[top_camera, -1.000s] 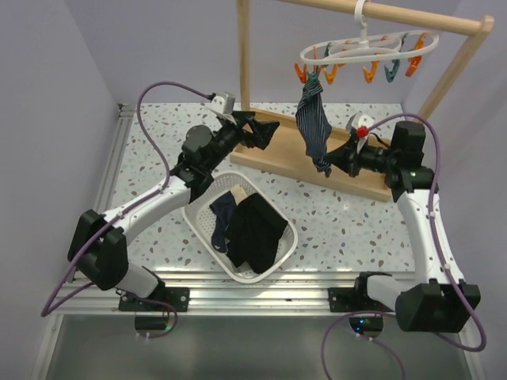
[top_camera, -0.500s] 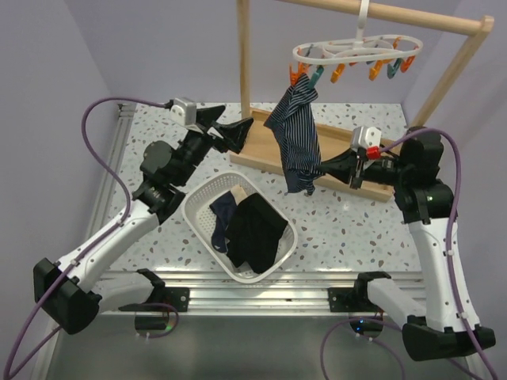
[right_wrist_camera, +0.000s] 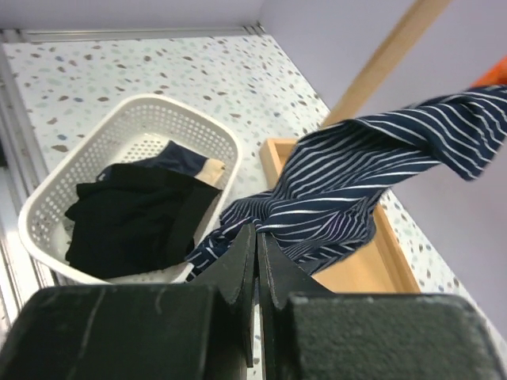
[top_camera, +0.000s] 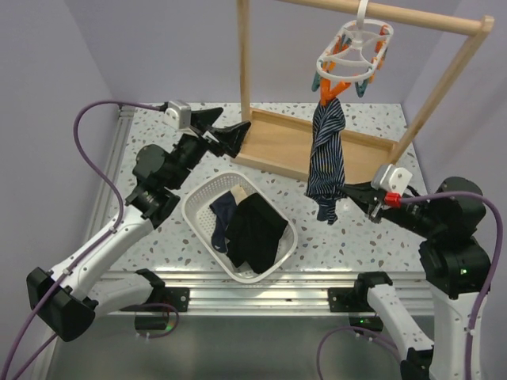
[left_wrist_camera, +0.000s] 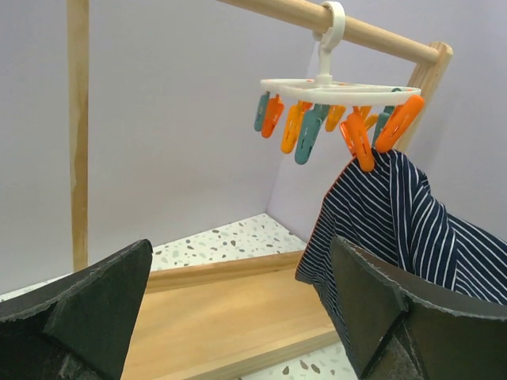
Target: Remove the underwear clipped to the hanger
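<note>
Navy-and-white striped underwear (top_camera: 327,154) (left_wrist_camera: 396,214) (right_wrist_camera: 356,182) hangs from an orange clip (top_camera: 329,91) (left_wrist_camera: 358,142) of the white hanger (top_camera: 354,51) (left_wrist_camera: 341,91), which hooks over the wooden rail. My right gripper (top_camera: 348,190) (right_wrist_camera: 257,237) is shut on the garment's lower part, pulling it taut toward the near right. My left gripper (top_camera: 236,120) (left_wrist_camera: 242,245) stands open and holds nothing. It is left of the garment and faces the hanger. Black underwear (top_camera: 253,229) (right_wrist_camera: 127,218) and a navy piece with a beige waistband (top_camera: 222,210) (right_wrist_camera: 190,162) lie in the basket.
The white perforated basket (top_camera: 190,214) (right_wrist_camera: 198,107) sits on the speckled table between the arms. The wooden frame's base (top_camera: 277,146) (left_wrist_camera: 238,317) and left post (top_camera: 244,55) stand behind it, with a slanted post (top_camera: 444,79) at the right. Purple walls close in on both sides.
The right gripper has drawn back toward the near right with the striped underwear. The hanger has swung and turned on the rail. The left arm rose to the left, then slowed.
</note>
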Tool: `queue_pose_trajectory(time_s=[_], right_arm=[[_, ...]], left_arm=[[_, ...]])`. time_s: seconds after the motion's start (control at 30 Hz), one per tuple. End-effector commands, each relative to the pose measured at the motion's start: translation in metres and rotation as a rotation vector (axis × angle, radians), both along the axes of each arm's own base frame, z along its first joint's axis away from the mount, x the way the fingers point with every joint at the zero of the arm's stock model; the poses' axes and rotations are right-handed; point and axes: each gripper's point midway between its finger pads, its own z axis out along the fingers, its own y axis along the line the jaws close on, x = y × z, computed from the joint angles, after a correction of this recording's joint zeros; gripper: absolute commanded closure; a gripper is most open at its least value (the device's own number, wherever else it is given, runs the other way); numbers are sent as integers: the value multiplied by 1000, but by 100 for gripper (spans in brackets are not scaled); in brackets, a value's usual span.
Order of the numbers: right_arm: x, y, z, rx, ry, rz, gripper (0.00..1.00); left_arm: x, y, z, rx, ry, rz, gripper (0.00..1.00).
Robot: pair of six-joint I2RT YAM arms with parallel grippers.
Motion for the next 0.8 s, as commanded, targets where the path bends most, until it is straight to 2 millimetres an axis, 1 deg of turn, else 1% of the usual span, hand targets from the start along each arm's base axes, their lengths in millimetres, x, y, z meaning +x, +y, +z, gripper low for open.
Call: queue_pose_trajectory(time_s=[0.0, 0.03, 0.07, 0.1, 0.17, 0.2, 0.27, 0.3, 0.37, 0.47, 0.5, 0.53, 0.57, 0.6, 0.63, 0.67, 0.7, 0.73, 0.77], right_arm=[[31, -25, -11, 65, 135, -255, 100], [37, -31, -12, 82, 148, -306, 100], [42, -41, -13, 115, 171, -395, 100], [45, -45, -15, 129, 182, -430, 100], [49, -55, -14, 193, 206, -518, 100], [53, -67, -14, 211, 198, -599, 100], [56, -78, -13, 236, 196, -670, 100], [59, -86, -13, 242, 190, -722, 100], [61, -91, -13, 261, 199, -761, 100], [66, -95, -18, 282, 228, -797, 100], [68, -95, -20, 283, 238, -801, 100], [70, -93, -23, 280, 252, -796, 100], [72, -93, -24, 284, 265, -798, 100], [74, -93, -27, 278, 275, -803, 100], [76, -94, -31, 270, 290, -814, 100], [78, -93, -33, 290, 317, -822, 100], [78, -94, -34, 291, 320, -829, 100], [79, -95, -35, 292, 327, -837, 100], [80, -96, -35, 296, 330, -844, 100]], left_arm=[[0, -8, -4, -3, 9, -45, 2], [0, -10, -5, -1, 12, -52, 2], [0, -10, -5, -4, 11, -56, 2], [1, -12, -6, -4, 13, -61, 2], [0, -13, -6, -6, 15, -71, 2], [-1, -14, -6, -7, 16, -76, 2], [-2, -15, -9, -9, 22, -85, 2], [-1, -16, -9, -20, 26, -93, 2], [-1, -22, -11, -28, 30, -117, 2], [2, -37, -11, -61, 40, -187, 3], [8, -46, -14, -75, 47, -211, 3], [7, -51, -7, -82, 29, -237, 3], [10, -57, -6, -83, 20, -251, 3], [20, -68, -15, -76, 29, -265, 3], [19, -76, -5, -75, -2, -304, 3], [21, -81, -1, -82, -27, -325, 3], [33, -94, -15, -67, -7, -345, 4], [32, -101, -4, -67, -41, -384, 4], [32, -106, 0, -72, -75, -411, 4]])
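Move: For the open left hand, the orange clips pinning the striped underwear to the hanger's near end lie about 15 cm ahead, 25 cm right and a touch lower; the white hanger's centre is some 25 cm ahead, 28 cm right and slightly above. From the right hand, pinching the underwear's lower end, those clips are about 17 cm ahead, 3 cm left and 4 cm up, with the garment's middle about 8 cm ahead, 2 cm left. Still pinching the underwear's lower end, the right hand swings it about 9 cm right and 7 cm forward, sinking a little while its wrist turns some 45 degrees clockwise and dips. The wide-open left hand, mostly in the later half, reaches about 9 cm right, also down and forward, towards the orange clips, yawing clockwise without touching them. ##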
